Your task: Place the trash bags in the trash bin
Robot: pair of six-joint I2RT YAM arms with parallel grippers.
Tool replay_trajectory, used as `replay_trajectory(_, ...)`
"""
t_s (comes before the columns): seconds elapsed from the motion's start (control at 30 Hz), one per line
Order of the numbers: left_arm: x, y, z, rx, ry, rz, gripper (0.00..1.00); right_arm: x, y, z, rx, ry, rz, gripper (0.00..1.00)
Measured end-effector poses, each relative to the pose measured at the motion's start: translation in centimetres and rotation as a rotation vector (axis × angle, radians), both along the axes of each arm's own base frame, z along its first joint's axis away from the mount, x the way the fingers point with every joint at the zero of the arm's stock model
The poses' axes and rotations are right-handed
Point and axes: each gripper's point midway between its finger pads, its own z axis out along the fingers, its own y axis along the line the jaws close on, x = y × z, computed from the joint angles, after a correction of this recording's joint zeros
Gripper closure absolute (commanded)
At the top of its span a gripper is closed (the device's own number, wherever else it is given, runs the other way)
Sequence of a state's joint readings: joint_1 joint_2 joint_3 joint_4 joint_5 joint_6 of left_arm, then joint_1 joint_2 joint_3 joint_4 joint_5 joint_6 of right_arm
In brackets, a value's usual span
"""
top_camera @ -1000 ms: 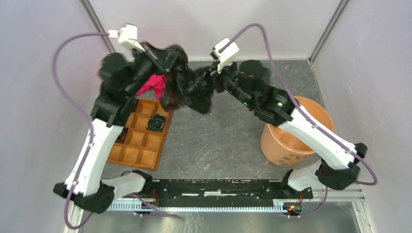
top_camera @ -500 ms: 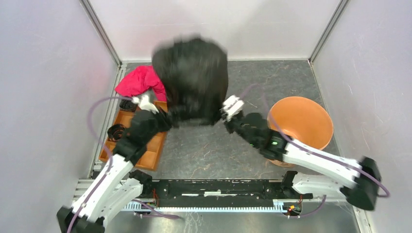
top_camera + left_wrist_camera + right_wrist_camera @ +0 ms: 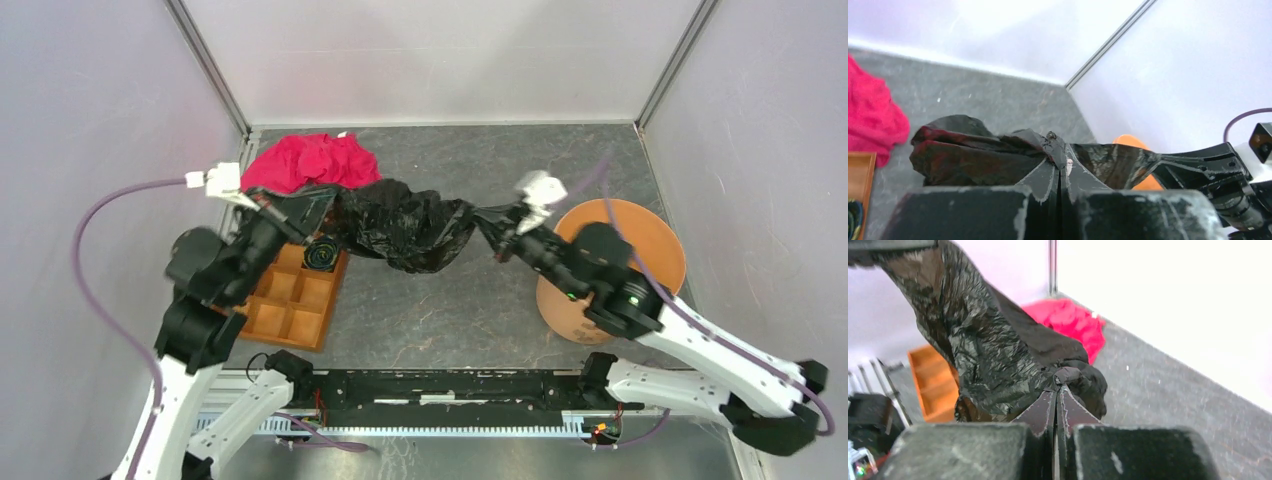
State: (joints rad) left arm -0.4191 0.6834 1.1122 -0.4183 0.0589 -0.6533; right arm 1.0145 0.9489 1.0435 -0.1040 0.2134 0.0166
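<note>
The glossy black trash bag (image 3: pixel 405 226) hangs stretched between both arms above the table's middle, sagging at its centre. My left gripper (image 3: pixel 290 212) is shut on its left end over the tray's far edge; the left wrist view has the jaws pinching crinkled black film (image 3: pixel 973 160) at the tip (image 3: pixel 1058 152). My right gripper (image 3: pixel 498 232) is shut on the right end, just left of the trash bin (image 3: pixel 660 240). In the right wrist view the bag (image 3: pixel 983 350) billows up from the closed tips (image 3: pixel 1058 385). The orange bin stands upright at the right, partly hidden by the right arm.
A red cloth (image 3: pixel 310 162) lies at the back left. An orange-brown compartment tray (image 3: pixel 295 300) sits at the left with a dark coiled roll (image 3: pixel 322 252) in one cell. Walls enclose the table on three sides.
The bag, flung up and ballooning half a second ago, has dropped and now hangs stretched between the grippers. Both arms moved apart, the right one toward the bin.
</note>
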Motion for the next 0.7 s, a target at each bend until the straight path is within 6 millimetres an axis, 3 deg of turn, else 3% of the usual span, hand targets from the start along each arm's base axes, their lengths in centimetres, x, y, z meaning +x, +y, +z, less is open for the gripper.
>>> replay_trajectory(0.07, -1.4, 0.8, 2.4, -0.036, -0.088, 0.006, 0.98, -1.2, -1.8, 2.9, 0.107, -0.055, 0.003, 0.99)
replay_trajectory(0.1, -2.1, 1.1, 2.5, -0.044, -0.107, 0.007, 0.98, -1.6, -2.6, 3.4, 0.142, -0.07, -0.001, 0.99)
replay_trajectory(0.17, -2.2, 1.1, 0.9, -0.034, -0.085, 0.009, 0.98, -1.9, -3.4, 2.5, 0.165, -0.059, -0.018, 1.0)
replay_trajectory(0.23, -1.4, 0.8, -2.4, 0.003, -0.001, 0.008, 0.98, -1.5, -3.1, -0.7, 0.124, -0.003, -0.038, 0.99)
replay_trajectory(0.3, -0.9, 0.5, -6.4, 0.054, 0.113, 0.004, 0.98, -1.0, -2.6, -5.0, 0.043, 0.079, -0.054, 0.99)
replay_trajectory(0.4, -1.0, 0.5, -8.9, 0.095, 0.2, -0.001, 0.98, -1.1, -2.4, -9.8, -0.056, 0.177, -0.061, 0.99)
replay_trajectory(0.43, -1.2, 0.5, -8.8, 0.098, 0.199, -0.004, 0.98, -1.4, -2.5, -10.7, -0.075, 0.205, -0.057, 0.99)
replay_trajectory(0.5, -1.6, 0.6, -7.7, 0.096, 0.177, -0.008, 0.98, -1.6, -2.3, -10.6, -0.057, 0.221, -0.046, 0.99)
replay_trajectory(0.7, -2.7, -0.3, -0.9, 0.031, -0.006, -0.085, 0.98, -2.2, -1.5, -8.7, 0.025, 0.258, -0.017, 0.95)
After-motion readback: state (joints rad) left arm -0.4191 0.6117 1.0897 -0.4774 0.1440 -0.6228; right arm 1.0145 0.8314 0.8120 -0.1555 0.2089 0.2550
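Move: The black bag is strung between both hands, its middle about 11 cm right of the left hand, 2 cm back and 5 cm below. From the right hand, the trash bin stands some 25 cm to the right, 5 cm back and 25 cm below; from the left hand, about 46 cm right and 6 cm back. The pink cloth lies 20 cm ahead and 10 cm left of the left hand, the wooden tray 14 cm left and 3 cm back. Keeping the bag pinched, both hands snap down about 10 cm, the left rebounding, the right tipping down. ##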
